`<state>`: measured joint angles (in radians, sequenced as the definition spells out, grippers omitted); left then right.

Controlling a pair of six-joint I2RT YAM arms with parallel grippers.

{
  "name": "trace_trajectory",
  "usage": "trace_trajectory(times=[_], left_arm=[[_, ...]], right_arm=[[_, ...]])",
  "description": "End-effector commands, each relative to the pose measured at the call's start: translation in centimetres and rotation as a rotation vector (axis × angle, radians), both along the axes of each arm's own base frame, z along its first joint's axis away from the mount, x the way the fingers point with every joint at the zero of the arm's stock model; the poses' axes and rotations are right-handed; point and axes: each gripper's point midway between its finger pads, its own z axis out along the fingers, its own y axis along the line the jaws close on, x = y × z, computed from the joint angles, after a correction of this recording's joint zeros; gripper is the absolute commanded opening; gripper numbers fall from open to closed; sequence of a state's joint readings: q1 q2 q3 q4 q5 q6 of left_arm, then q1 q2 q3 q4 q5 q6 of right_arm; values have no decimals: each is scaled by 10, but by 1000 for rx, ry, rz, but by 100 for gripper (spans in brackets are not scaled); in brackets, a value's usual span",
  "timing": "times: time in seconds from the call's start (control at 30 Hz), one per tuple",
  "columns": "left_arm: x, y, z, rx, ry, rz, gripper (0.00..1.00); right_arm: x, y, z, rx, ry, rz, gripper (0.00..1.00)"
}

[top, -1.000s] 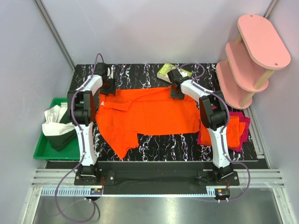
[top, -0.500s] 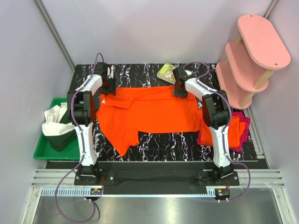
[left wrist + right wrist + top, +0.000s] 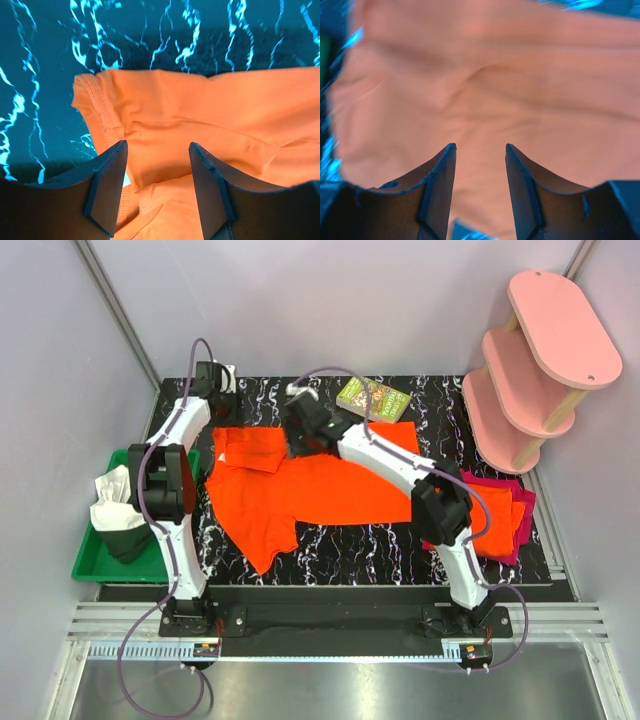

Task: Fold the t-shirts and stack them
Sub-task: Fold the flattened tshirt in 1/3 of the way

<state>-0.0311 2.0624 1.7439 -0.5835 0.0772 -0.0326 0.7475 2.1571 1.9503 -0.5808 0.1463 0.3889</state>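
Observation:
A bright orange t-shirt [image 3: 330,485] lies spread across the black marbled table [image 3: 440,410], one sleeve [image 3: 250,448] doubled over at its back left. My left gripper [image 3: 210,382] hangs open above that back-left corner. In the left wrist view the sleeve hem [image 3: 92,102] lies below the empty gripper [image 3: 157,144]. My right gripper [image 3: 300,438] reaches over the shirt's back middle. It stands open [image 3: 480,146] above blurred orange cloth [image 3: 485,75], with nothing between its fingers. Folded orange and magenta t-shirts [image 3: 503,515] are stacked at the table's right edge.
A green book [image 3: 372,398] lies at the back of the table. A pink three-tier shelf [image 3: 540,360] stands at the back right. A green tray [image 3: 95,562] holding white and dark cloth [image 3: 115,505] sits off the table's left side.
My right arm has swung left from the shirt's back-right corner to its back middle. My left gripper has risen above the shirt's back-left corner.

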Motion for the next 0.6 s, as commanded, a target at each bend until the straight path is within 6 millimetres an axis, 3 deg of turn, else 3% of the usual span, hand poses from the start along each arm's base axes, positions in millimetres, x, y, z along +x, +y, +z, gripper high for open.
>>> trace_trajectory(times=[0.0,0.13,0.3,0.57], left_arm=[[-4,4,-24,8,53,10,56],[-6,6,-42,28,100,-2,56],[-5,11,-66,55,158,8,56],[-2,11,-77,49,177,11,55]], right_arm=[[-28,35,3,44,33,76,51],[-36,56,1,68,45,98,51],[-30,71,-6,69,43,103,51],[-18,86,-25,41,70,110,52]])
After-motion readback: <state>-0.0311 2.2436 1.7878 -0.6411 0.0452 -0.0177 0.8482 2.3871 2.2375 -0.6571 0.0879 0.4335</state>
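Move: The left end of the folded strip, along the shirt's far edge, lies about 9 cm below my left hand, 1 cm back and 1 cm left. The shirt's far-left corner is 3 cm ahead and 6 cm left of that hand, the white tag 6 cm back and 4 cm left. From my right hand the flap's near corner is about 8 cm left, level, and 12 cm down; the strip's left end is some 7 cm ahead and 17 cm left. I lower my left hand about 8 cm onto the left end of the folded strip, tipping the fingers some 10 degrees steeper and keeping them half open. Meanwhile my open right hand sweeps left and back over the shirt, then eases left, forward and down above the flap's near corner, ending about 8 cm farther left, 3 cm lower and still clear of the cloth. ##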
